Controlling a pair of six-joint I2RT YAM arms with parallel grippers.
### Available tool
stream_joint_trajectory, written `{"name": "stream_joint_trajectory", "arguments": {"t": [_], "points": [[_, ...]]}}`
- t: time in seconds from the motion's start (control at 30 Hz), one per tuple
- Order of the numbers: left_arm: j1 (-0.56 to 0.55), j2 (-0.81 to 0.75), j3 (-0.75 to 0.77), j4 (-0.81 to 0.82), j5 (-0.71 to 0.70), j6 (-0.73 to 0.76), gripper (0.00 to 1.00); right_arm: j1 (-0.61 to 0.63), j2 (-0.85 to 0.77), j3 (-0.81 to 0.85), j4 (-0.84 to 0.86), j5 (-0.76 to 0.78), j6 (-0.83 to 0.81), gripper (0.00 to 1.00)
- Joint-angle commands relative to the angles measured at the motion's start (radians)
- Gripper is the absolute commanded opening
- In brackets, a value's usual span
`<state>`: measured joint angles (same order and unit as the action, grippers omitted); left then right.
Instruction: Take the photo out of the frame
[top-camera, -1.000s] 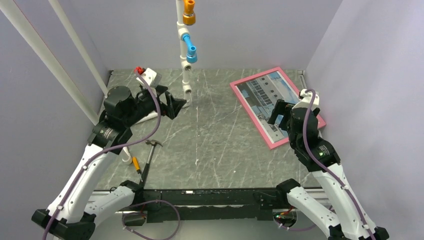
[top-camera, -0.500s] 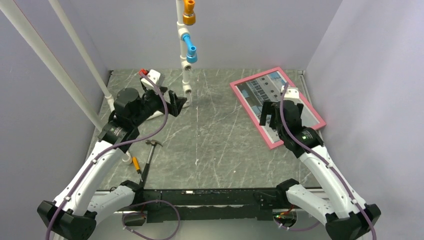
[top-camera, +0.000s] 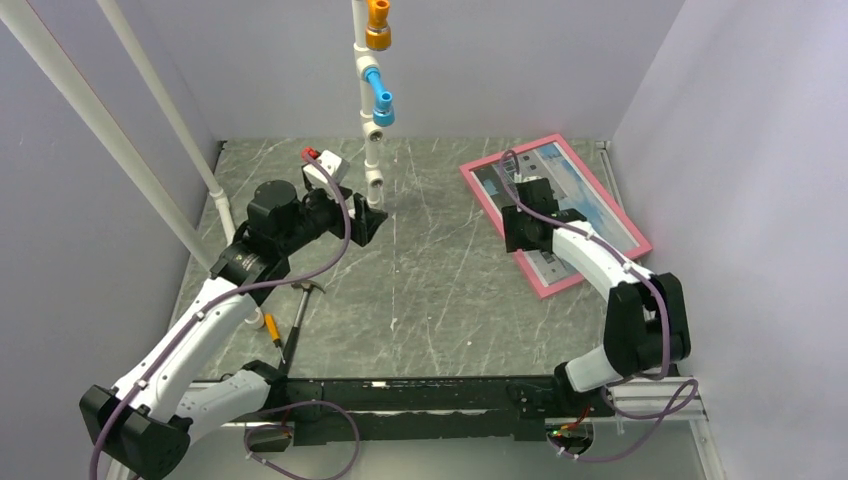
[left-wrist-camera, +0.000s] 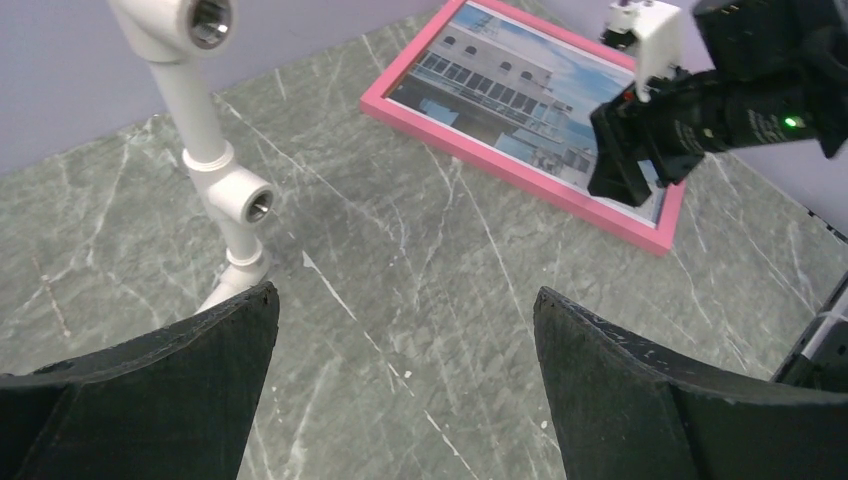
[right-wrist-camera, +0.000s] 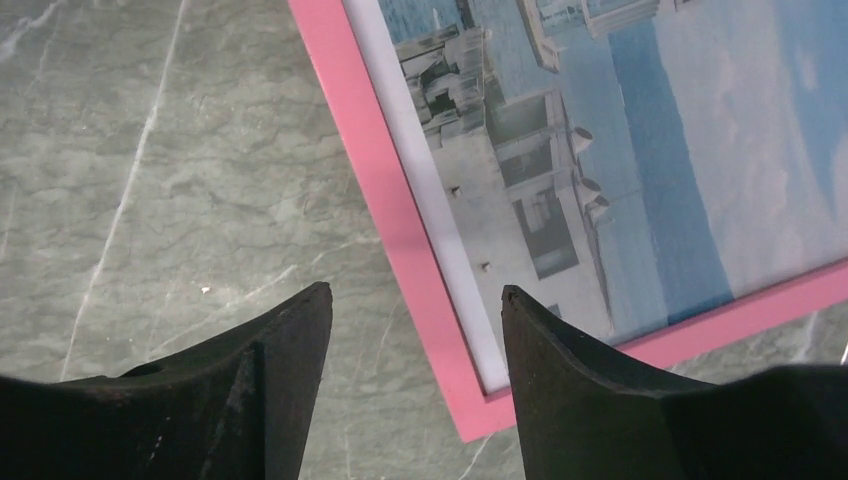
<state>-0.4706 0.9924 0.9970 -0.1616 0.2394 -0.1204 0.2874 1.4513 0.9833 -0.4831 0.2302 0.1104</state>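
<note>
The pink frame lies flat at the back right of the table, with the photo of a white-grey building and blue sky inside it. My right gripper hovers over the frame's left long side, near its front corner. In the right wrist view the gripper is open; its fingers straddle the pink border and the photo's white margin, with nothing held. My left gripper is wide open over bare table beside the pipe stand. Its wrist view shows the frame, photo and right gripper.
A white pipe stand with blue and orange fittings rises at the back centre. A white box with a red part sits on the left wrist. A hammer and a small screwdriver lie front left. Walls enclose three sides.
My right arm has lowered and moved left, from over the frame's near end to its left border, and its jaws have narrowed. My left gripper has shifted right toward the pipe stand's base.
</note>
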Motion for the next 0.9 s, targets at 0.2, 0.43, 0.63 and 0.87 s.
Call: {"name": "stream_joint_trajectory", "arguments": {"t": [0.2, 0.43, 0.63, 0.87], "points": [[-0.038, 0.031, 0.006, 0.035, 0.04, 0.003, 0.99, -0.07, 0.114, 0.101, 0.061, -0.169, -0.097, 0.57], [-0.042, 0.04, 0.005, 0.039, 0.054, 0.002, 0.99, -0.077, 0.211, 0.16, 0.066, -0.184, -0.149, 0.52], [-0.043, 0.052, 0.008, 0.035, 0.047, 0.008, 0.99, -0.087, 0.297, 0.193, 0.053, -0.155, -0.153, 0.47], [-0.043, 0.077, 0.013, 0.037, 0.066, 0.0, 0.99, -0.08, 0.33, 0.186, 0.057, -0.16, -0.138, 0.37]]}}
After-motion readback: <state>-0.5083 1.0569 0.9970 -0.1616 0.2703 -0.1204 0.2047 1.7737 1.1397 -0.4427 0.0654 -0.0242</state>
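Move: The spot on the pink frame's left rail that the right fingers are closing on lies about 5 cm ahead of the right hand, level with it sideways and 8 cm below. From that hand, the frame's near corner is some 8 cm back and 7 cm right, the photo's middle roughly 13 cm ahead and 10 cm right. From the left hand, the same rail spot is about 9 cm ahead, 33 cm right and 30 cm below. Down onto the frame's left rail, the right hand comes to straddle it, one finger at the outer edge and the other over the white border; whether they touch can't be seen. It travels forward and down together, then nearly straight down, some 6 cm lower and 4 cm forward in all, tipping about 10 degrees further down as the fingers narrow but stay apart. The open left hand drifts 3 cm right and down. ##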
